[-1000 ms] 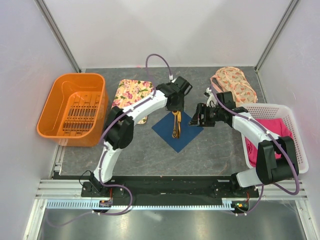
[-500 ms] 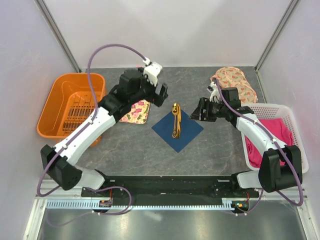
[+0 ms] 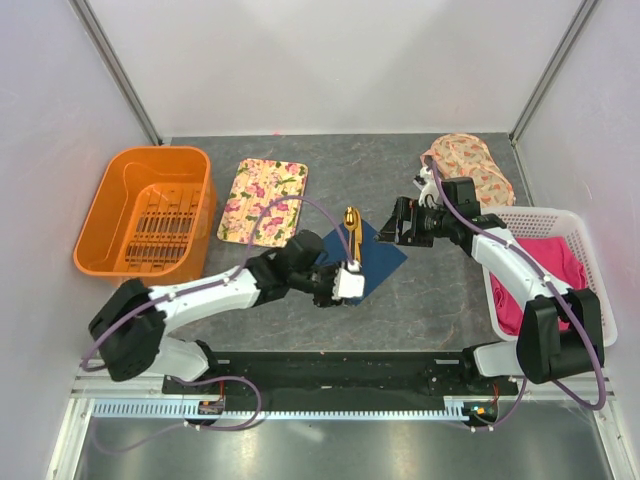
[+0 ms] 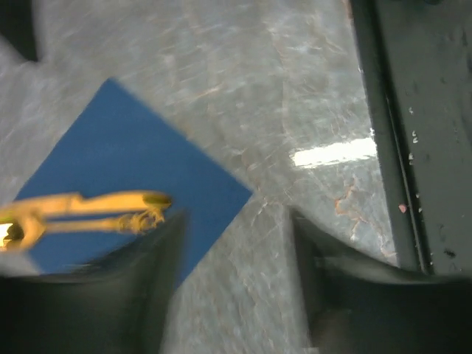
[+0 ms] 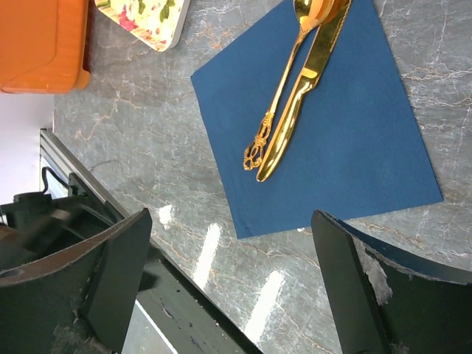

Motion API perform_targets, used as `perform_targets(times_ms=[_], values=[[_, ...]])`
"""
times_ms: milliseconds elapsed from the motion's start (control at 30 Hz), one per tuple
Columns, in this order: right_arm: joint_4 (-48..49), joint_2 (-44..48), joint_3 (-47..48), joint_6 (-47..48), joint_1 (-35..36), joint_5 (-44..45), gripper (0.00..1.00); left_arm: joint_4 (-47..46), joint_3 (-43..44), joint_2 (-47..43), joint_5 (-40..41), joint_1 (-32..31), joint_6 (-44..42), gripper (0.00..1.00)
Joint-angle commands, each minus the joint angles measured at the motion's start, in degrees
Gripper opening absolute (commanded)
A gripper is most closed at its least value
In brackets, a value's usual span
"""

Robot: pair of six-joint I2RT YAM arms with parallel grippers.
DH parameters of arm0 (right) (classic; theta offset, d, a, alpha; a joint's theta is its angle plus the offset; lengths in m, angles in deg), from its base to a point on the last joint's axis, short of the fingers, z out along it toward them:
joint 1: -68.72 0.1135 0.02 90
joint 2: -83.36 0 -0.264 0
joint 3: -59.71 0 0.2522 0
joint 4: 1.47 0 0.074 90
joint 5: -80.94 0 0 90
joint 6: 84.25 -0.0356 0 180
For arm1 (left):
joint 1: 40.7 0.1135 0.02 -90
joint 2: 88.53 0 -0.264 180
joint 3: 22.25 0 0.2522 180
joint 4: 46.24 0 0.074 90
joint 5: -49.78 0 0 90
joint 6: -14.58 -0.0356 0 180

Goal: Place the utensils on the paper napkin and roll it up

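The dark blue paper napkin (image 3: 380,255) lies as a diamond in the middle of the table. On it, side by side, rest the gold utensils (image 3: 352,222): a spoon (image 5: 296,55) and a knife (image 5: 302,92). My left gripper (image 3: 338,288) hovers low at the napkin's near-left edge and covers that part from above. It is open, and its blurred fingers (image 4: 144,295) frame bare table just past the napkin's corner (image 4: 125,169). My right gripper (image 3: 393,228) hangs by the napkin's right corner, wide open and empty, with the napkin (image 5: 332,140) beyond its fingers (image 5: 114,276).
An orange basket (image 3: 120,215) stands at the left with a floral tray (image 3: 263,200) beside it. At the right a white basket (image 3: 590,300) holds a pink cloth (image 3: 560,262). A floral pouch (image 3: 470,165) lies at the back right, and a black rail (image 3: 340,372) runs along the near edge.
My left arm swung from above the floral tray down to the napkin's near-left edge. The right gripper stayed by the right corner and opened wider.
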Motion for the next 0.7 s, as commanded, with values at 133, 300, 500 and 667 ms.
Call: perform_targets(times_ms=[133, 300, 500, 667], values=[[-0.4, -1.1, -0.5, 2.1, -0.2, -0.7, 0.98, -10.0, -0.8, 10.6, -1.2, -3.7, -15.8, 0.38], [-0.4, -1.8, -0.6, 2.6, -0.1, -0.9, 0.98, -10.9, 0.2, 15.2, 3.1, -4.9, -17.1, 0.37], [-0.5, -1.7, -1.0, 2.6, -0.1, -1.0, 0.98, -9.7, 1.4, 18.4, 4.9, -5.0, -18.9, 0.37], [-0.5, -1.5, -1.2, 2.7, -0.2, -1.0, 0.98, -9.5, 1.9, 20.1, 6.6, -5.0, -19.2, 0.37]])
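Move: The paper napkin's near corner lies about 12 cm below the left hand, some 4 cm to its right and 1 cm ahead. The utensils' middle is about 16 cm ahead of that hand and 2 cm right; the napkin's middle is 13 cm ahead and 3 cm right, both equally low. The floral board sits some 27 cm ahead and 20 cm left. From the right hand the near corner is roughly 10 cm back, 11 cm left and 15 cm down. The left hand sinks about 10 cm towards the napkin's near corner, easing some 2 cm to the right, while its fingers, pointing right and down, tip about 10 degrees steeper and swing about as much clockwise. Its half-open fingers narrow early to a smaller gap and hold that, ending close to the corner with no touch to be made out, while the wide-open right hand settles a little lower beside the napkin. ##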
